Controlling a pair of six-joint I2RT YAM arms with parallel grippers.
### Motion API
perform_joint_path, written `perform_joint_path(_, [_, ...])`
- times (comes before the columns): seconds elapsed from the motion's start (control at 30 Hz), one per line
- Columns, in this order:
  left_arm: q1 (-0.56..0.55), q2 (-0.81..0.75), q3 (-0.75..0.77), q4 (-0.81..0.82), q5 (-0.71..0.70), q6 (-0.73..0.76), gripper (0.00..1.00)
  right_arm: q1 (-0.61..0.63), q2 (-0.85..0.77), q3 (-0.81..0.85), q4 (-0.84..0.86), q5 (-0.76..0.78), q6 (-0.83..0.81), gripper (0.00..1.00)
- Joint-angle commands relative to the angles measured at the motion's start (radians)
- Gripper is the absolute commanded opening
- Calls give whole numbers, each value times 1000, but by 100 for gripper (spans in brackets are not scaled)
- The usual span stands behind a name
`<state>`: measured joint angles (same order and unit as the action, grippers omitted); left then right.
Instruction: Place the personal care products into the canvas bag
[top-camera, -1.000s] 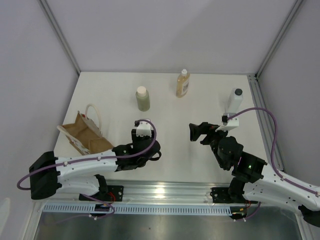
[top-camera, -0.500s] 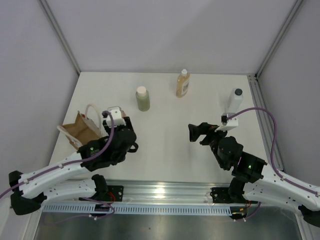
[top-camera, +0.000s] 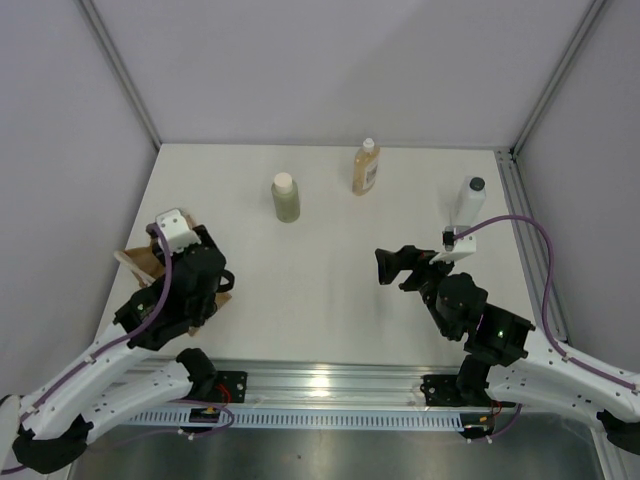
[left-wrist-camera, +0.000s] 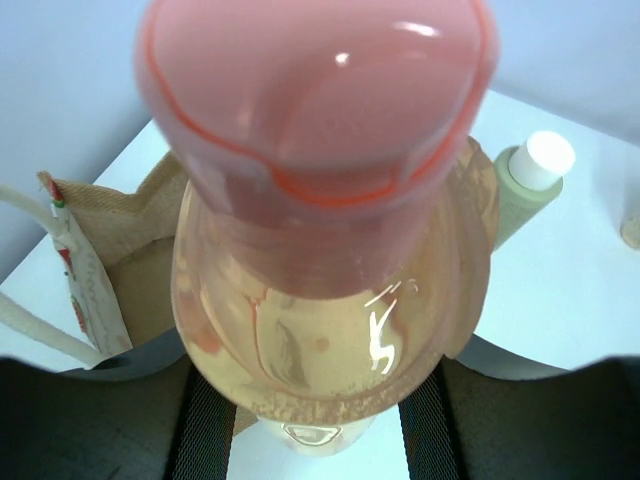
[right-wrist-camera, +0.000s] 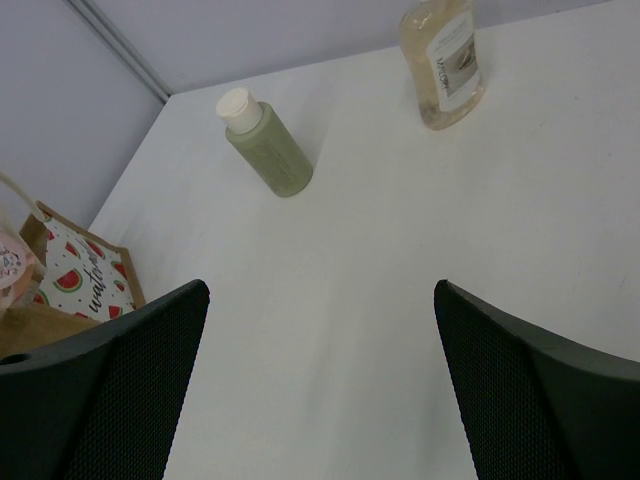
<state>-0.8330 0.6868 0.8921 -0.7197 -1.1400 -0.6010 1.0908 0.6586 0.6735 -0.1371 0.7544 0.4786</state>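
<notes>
My left gripper (left-wrist-camera: 318, 425) is shut on the orange bottle with the pink cap (left-wrist-camera: 320, 250), which fills the left wrist view cap-first. From above, that gripper (top-camera: 198, 272) hangs over the tan canvas bag (top-camera: 137, 262) and hides most of it. The bag's open mouth (left-wrist-camera: 130, 240) shows just behind the bottle. The olive-green bottle (top-camera: 286, 197), the amber bottle (top-camera: 366, 167) and the white bottle with a dark cap (top-camera: 471, 203) stand upright along the back of the table. My right gripper (top-camera: 390, 265) stands open and empty (right-wrist-camera: 320, 295) above bare tabletop right of centre.
The bag's watermelon-print side (right-wrist-camera: 80, 272) and a cream handle (left-wrist-camera: 40, 320) face the table's middle. Grey walls with metal posts (top-camera: 120, 70) close in the back and sides. A metal rail (top-camera: 330, 380) runs along the near edge.
My left arm has swung left from the middle of the table to above the canvas bag, carrying the orange bottle. The right arm has not moved.
</notes>
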Motion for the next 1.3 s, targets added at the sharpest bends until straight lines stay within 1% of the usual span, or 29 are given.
perform_joint_path(0.0, [43,-38,36,88,-67,15,0,0,-14,3,27,-1,17,98])
perform_joint_path(0.1, [78,-41,56,46,-96,-6,1,-2,-13,3,27,-4,20,98])
perform_joint_path(0.2, [138,-41,30,104,-75,35,0,-3,-13,1,27,-12,23,98])
perform_joint_path(0.27, [175,-21,22,120,-67,26,0,-2,-13,1,25,-18,26,98])
perform_joint_path(0.47, [259,33,56,91,-70,-28,0,-2,-10,1,27,-35,28,98])
perform_joint_path(0.7, [351,36,12,135,-56,12,0,-3,-8,6,25,-47,29,98])
perform_joint_path(0.77, [403,40,-24,163,-31,4,0,-2,-10,5,25,-52,31,98])
perform_joint_path(0.87, [497,75,-33,206,75,9,0,-3,-10,3,27,-44,28,98])
perform_joint_path(0.93, [532,121,-32,206,92,0,0,-3,-7,5,25,-36,25,98])
perform_joint_path(1.03, [549,157,-39,206,117,-34,0,-3,-7,6,25,-46,26,98])
perform_joint_path(1.2, [557,214,-76,206,92,-92,0,-3,-10,9,21,-52,29,98])
perform_joint_path(1.27, [569,220,-74,210,100,-91,0,-3,-11,9,21,-53,31,98])
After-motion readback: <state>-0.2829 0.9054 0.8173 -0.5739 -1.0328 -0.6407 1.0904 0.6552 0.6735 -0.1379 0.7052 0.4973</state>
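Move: The left hand already grips the pink-capped bottle. The canvas bag it is being taken to has its middle about 7 cm to the left, 3 cm ahead and roughly 16 cm below. The green bottle stands some 20 cm ahead, 14 cm to the right and 18 cm below; the amber bottle is farther out, about 29 cm ahead and 35 cm right. The idle right hand has the bag about 45 cm to its left and 4 cm ahead. Leftward at first, nearly level, the left arm carries the gripped pink-capped bottle about 10 cm towards the space between the bag's handles, turning the hand some 25 degrees counter-clockwise on the way. Late on it sinks about 5 cm and eases 3 cm forward, the fingers tipping slightly down and keeping their hold. ##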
